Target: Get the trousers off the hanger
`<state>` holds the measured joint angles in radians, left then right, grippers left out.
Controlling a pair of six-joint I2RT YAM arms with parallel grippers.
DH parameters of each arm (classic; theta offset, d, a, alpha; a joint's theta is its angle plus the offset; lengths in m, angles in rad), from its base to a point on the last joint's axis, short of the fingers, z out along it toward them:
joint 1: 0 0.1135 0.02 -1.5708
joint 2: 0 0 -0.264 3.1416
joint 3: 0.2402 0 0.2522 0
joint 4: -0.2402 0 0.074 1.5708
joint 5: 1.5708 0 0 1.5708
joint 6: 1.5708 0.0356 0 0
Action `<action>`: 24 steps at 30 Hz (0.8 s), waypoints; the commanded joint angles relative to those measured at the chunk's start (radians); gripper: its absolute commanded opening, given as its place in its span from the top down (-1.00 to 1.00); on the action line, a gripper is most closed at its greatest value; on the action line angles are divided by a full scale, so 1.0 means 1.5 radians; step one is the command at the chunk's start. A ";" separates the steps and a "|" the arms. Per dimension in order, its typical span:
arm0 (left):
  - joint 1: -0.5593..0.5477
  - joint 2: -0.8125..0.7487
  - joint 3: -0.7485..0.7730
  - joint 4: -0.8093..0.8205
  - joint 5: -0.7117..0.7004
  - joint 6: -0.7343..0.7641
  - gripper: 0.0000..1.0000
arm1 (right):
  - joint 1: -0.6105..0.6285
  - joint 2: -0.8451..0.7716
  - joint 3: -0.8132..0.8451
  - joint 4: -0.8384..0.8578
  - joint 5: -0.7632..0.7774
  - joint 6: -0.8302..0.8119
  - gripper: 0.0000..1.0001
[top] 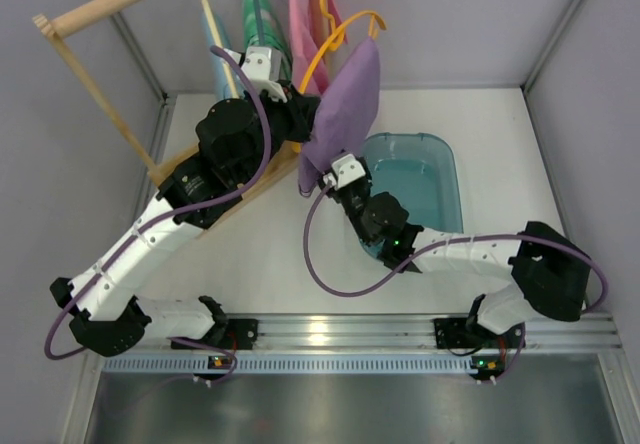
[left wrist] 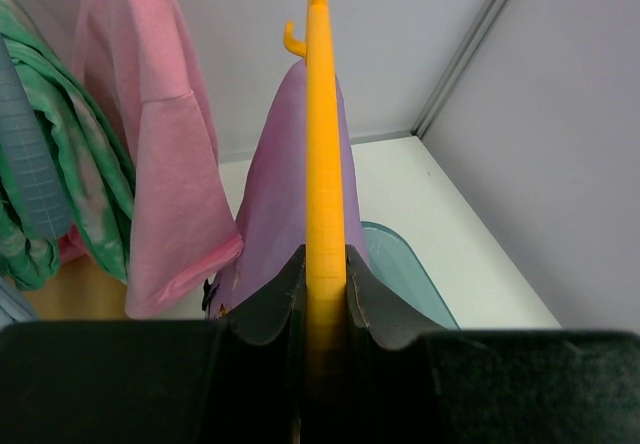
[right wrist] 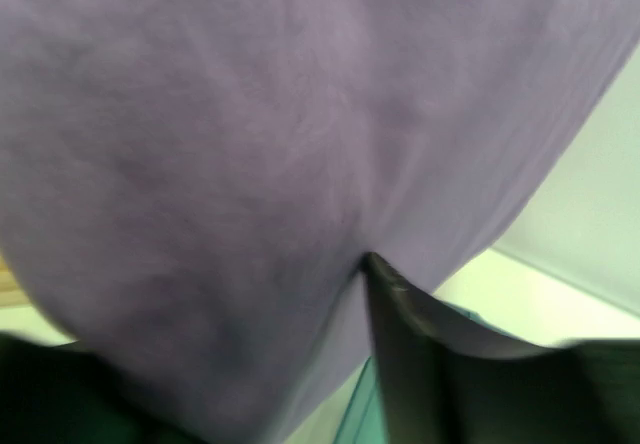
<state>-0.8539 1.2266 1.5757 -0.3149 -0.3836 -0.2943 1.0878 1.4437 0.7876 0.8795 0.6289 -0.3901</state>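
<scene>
The orange-yellow hanger (top: 325,49) is held up in the air near the rack, and the lilac trousers (top: 350,104) hang from it. My left gripper (top: 300,114) is shut on the hanger's bar; in the left wrist view the hanger (left wrist: 323,164) runs straight up out of the pinched gripper (left wrist: 325,264), with the trousers (left wrist: 270,194) draped behind it. My right gripper (top: 318,178) is at the trousers' lower end. In the right wrist view the trousers (right wrist: 250,144) fill the frame and fall into the gripper (right wrist: 250,314). One dark finger (right wrist: 410,344) shows; the other is mostly covered.
A teal bin (top: 440,179) sits on the table under and right of the trousers. The wooden rack (top: 110,9) stands at back left with a pink garment (top: 300,24), a green one (top: 262,19) and a light blue one. Walls close in both sides.
</scene>
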 commanded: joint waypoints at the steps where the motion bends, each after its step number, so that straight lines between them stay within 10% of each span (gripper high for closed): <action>1: -0.005 -0.027 0.014 0.133 -0.011 -0.009 1.00 | -0.006 0.011 0.021 0.105 0.058 -0.012 0.14; 6: -0.005 -0.024 0.015 0.132 -0.047 0.023 1.00 | -0.006 -0.033 -0.014 0.151 0.105 -0.038 1.00; 24: -0.005 0.030 -0.019 0.133 -0.162 0.063 1.00 | -0.008 -0.319 0.064 -0.005 0.154 0.012 1.00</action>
<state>-0.8856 1.2858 1.5387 -0.2749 -0.4919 -0.2222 1.0832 1.0157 0.7647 0.8829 0.8417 -0.3931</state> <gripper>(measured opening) 0.200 0.024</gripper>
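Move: From the right hand, fingers still partly open around the lower cloth, the middle of the purple trousers lies some 6 cm ahead, 2 cm right and 9 cm above. The yellow hanger's middle is about 9 cm ahead, 3 cm right and 22 cm up; the bin is roughly 6 cm ahead, 20 cm right and 27 cm below. For the left hand, already holding the hanger near its end, the trousers' middle sits about 6 cm ahead, 4 cm right and 10 cm below. Closing first, the right fingers pinch the lower cloth of the trousers, then swing up and to the right by about 13 cm each way, easing slightly back and rolling some 25 degrees left side up, so the cloth is drawn sideways away from the left hand. The left hand keeps its grip on the hanger, edging forward and left and then sinking about 3 cm while turning back to the right. ##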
